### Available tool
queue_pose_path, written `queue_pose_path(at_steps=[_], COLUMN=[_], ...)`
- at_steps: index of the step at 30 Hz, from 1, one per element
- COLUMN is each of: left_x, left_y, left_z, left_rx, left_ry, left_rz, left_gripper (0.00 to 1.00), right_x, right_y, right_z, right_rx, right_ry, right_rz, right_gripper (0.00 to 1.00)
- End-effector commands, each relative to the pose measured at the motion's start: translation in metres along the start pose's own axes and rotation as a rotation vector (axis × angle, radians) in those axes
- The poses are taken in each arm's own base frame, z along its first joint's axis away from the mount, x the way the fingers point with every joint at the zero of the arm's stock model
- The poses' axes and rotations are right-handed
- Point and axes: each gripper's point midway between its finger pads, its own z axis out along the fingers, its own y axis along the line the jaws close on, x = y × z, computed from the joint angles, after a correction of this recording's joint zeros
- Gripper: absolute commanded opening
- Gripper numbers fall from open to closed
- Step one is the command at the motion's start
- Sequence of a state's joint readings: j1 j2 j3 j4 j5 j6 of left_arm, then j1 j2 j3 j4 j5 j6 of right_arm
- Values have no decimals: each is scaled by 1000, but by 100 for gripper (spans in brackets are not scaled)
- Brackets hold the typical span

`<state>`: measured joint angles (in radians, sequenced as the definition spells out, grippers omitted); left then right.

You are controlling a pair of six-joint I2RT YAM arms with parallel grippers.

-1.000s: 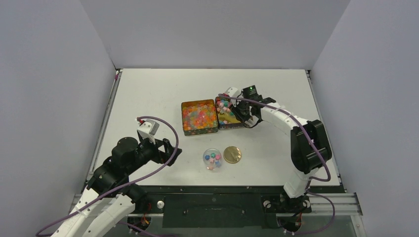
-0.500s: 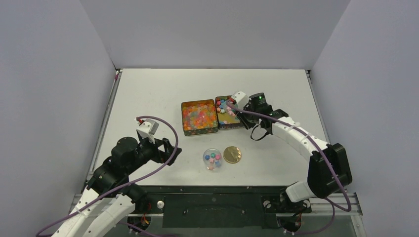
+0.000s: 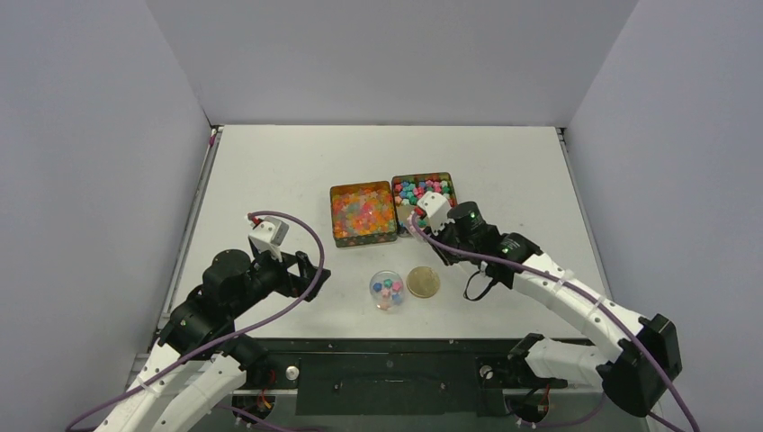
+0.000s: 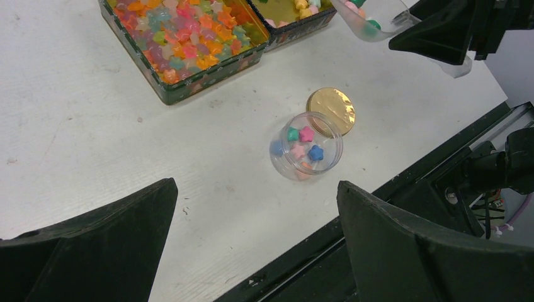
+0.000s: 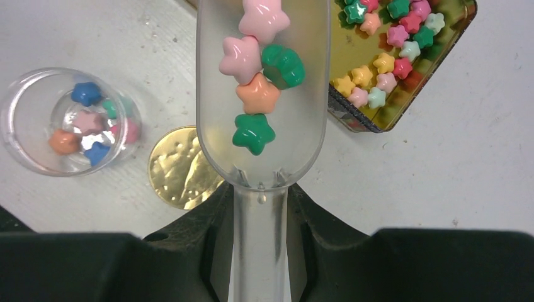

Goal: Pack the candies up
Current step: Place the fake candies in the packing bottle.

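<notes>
My right gripper [image 5: 260, 217] is shut on the handle of a clear plastic scoop [image 5: 261, 94]. The scoop carries several star-shaped candies [image 5: 258, 94] in pink, green and orange. It hangs above the table between the gold lid [image 5: 179, 170] and the near corner of the right tin [image 3: 423, 193], which holds more opaque candies [image 5: 384, 63]. The small clear jar [image 3: 388, 290] stands left of the lid [image 3: 423, 282] with a few candies [image 4: 305, 141] inside. My left gripper [image 4: 255, 189] is open and holds nothing, high over the left part of the table, short of the jar [image 4: 306, 146].
A second square tin [image 3: 363, 213], full of glossy orange and red sweets, sits against the right tin's left side. The black frame rail [image 4: 378, 245] runs along the near edge of the table. Grey walls enclose the table on three sides.
My right arm has drawn the loaded scoop out of the right tin and toward the near side, close to the lid and jar. The left arm has stayed still.
</notes>
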<state>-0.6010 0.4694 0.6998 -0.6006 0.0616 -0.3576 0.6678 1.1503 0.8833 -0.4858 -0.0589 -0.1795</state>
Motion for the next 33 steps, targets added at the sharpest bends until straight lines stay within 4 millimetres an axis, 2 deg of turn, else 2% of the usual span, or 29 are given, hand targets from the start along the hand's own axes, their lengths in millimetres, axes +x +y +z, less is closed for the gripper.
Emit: queue_pose_path(at_steps=[1, 11, 15, 19, 27, 33], left_x=[-11, -11, -10, -10, -10, -11], left_y=[-5, -6, -6, -7, -6, -6], left_z=[1, 2, 3, 3, 1, 1], left_rx=[25, 30, 29, 35, 33, 31], left_ry=[-44, -42, -35, -33, -40, -43], left_rz=[13, 13, 13, 13, 13, 12], left_gripper=[96, 96, 96, 96, 96, 96], right_x=[-8, -6, 4, 18, 28, 34], right_y=[13, 62, 80, 94, 123, 134], right_z=[-23, -60, -69, -72, -77, -79], right_rx=[48, 22, -1, -14, -72, -99], right_ry=[-43, -37, 32, 126, 249, 352], right_rz=[56, 137, 151, 135, 80, 67], right_gripper=[0, 0, 0, 0, 0, 0])
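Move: The scoop in my right hand already carries candies, and the packing bottle it is bound for stands about 8 cm back, 11 cm to the left and 10 cm below that hand. The gold lid lies some 6 cm back, 3 cm left; the tin of opaque candies is about 13 cm ahead, 3 cm left, with the orange candy tin 14 cm farther left. From my left hand the bottle is roughly 3 cm ahead, 14 cm right and 14 cm below. Keeping my grip on the scoop handle, I draw my right hand back about 15 cm, drifting some 3 cm left, away from the tins and towards the packing bottle. The hand rises a little, then sinks again, slowing as the lip nears the bottle's rim, while my wrist tilts about 20 degrees so the fingers point more steeply down. ##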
